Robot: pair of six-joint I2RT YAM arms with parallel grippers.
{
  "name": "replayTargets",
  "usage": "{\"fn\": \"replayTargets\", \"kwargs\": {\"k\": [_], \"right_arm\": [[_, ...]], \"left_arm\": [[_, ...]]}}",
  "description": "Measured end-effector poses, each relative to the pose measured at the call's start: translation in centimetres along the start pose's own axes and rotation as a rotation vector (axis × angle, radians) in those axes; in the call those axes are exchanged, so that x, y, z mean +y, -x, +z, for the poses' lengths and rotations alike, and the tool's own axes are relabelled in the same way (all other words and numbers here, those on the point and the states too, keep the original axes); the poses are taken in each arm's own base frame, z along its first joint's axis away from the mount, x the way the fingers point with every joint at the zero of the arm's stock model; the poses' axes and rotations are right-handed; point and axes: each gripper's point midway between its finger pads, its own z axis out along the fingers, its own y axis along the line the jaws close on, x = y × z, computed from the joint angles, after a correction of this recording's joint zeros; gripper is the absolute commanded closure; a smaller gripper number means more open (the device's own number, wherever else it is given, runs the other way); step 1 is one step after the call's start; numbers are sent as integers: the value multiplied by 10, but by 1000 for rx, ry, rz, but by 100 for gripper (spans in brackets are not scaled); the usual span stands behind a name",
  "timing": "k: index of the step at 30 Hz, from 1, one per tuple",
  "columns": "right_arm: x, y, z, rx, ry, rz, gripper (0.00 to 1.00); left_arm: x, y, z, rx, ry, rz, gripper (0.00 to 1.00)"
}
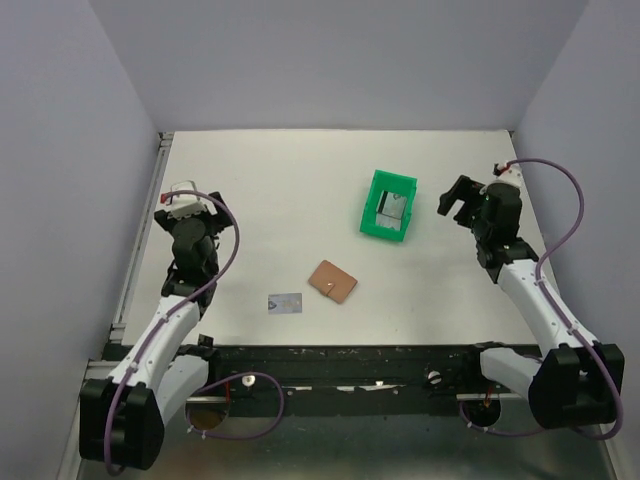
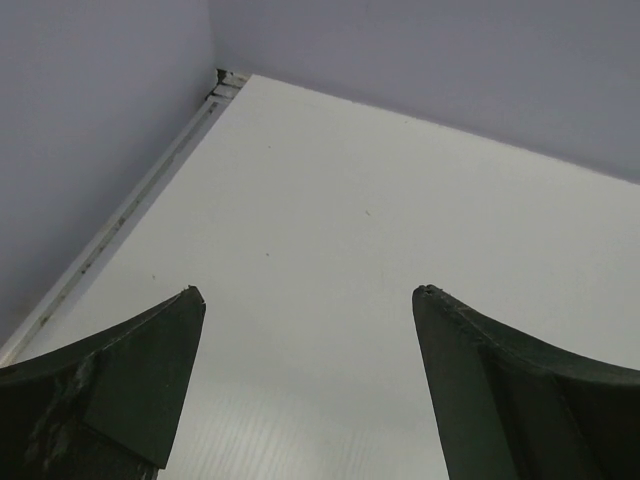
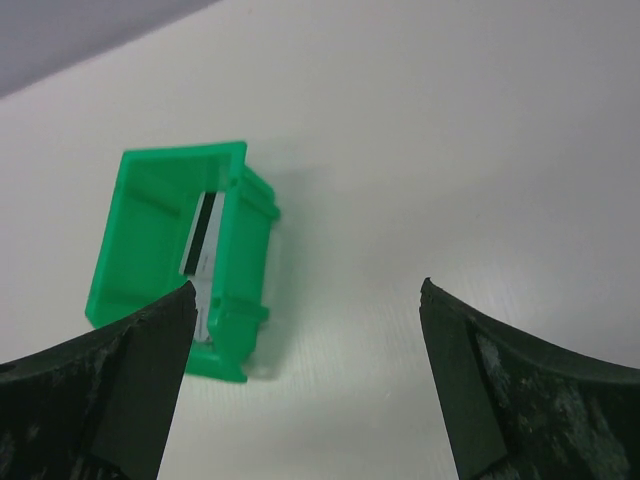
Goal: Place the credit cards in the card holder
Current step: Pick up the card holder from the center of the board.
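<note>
A tan-brown card holder (image 1: 332, 281) lies flat near the table's front middle. Just left of it rests one pale grey credit card (image 1: 286, 303) with a small dark mark. Another credit card (image 1: 392, 208) (image 3: 203, 255), pale with a dark stripe, lies flat inside the green bin (image 1: 388, 205) (image 3: 150, 255). My left gripper (image 1: 183, 196) (image 2: 310, 290) hovers open over bare table at the left, far from the cards. My right gripper (image 1: 458, 198) (image 3: 308, 284) is open, just right of the bin, with nothing between its fingers.
Pale walls enclose the white table on three sides. A metal rail (image 2: 130, 205) runs along the left edge. The black frame (image 1: 340, 355) with both arm bases lines the front edge.
</note>
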Motion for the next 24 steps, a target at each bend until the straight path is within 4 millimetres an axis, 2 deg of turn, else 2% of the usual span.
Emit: {"fn": "replayTargets", "kwargs": {"k": [2,6,9,13,18,21,24], "right_arm": [[6,-25,-4,93,45,27,0],[26,-66,-21,231,185,81,0],[43,-79,-34,299,281,127,0],[69,-93,-51,366,381,138,0],[114,-144,-90,511,526,62,2],[122,-176,-100,606,546,30,4],[120,-200,-98,680,518,12,5]], "left_arm": [[0,-5,-10,32,-12,-53,1],[-4,-31,-30,121,-55,-141,1],[-13,-51,-44,202,-114,-191,1],[-29,-62,-54,267,-200,-238,1],[-53,-79,-66,344,-307,-267,1],[-67,-91,-73,399,-360,-263,1],[-83,-102,-82,448,-421,-251,1]]}}
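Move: The card holder lies about 33 cm to the right hand's left, 14 cm back towards the base and some 20 cm below. The green box stands about 7 cm ahead of that hand and 18 cm to its left. The credit card lies roughly 12 cm left of the card holder and 6 cm nearer the base. From the left hand, the card holder is about 29 cm to the right, 12 cm back and 22 cm down. Towards the card holder from both sides: the right hand sweeps some 18 cm left, also drawing back and sinking about 12 cm each, turning counter-clockwise and tipping its fingers down. The left hand comes about 11 cm right, sinking and easing back, turning clockwise nearly 30 degrees and tipping down. All fingers stay wide open, touching nothing. ##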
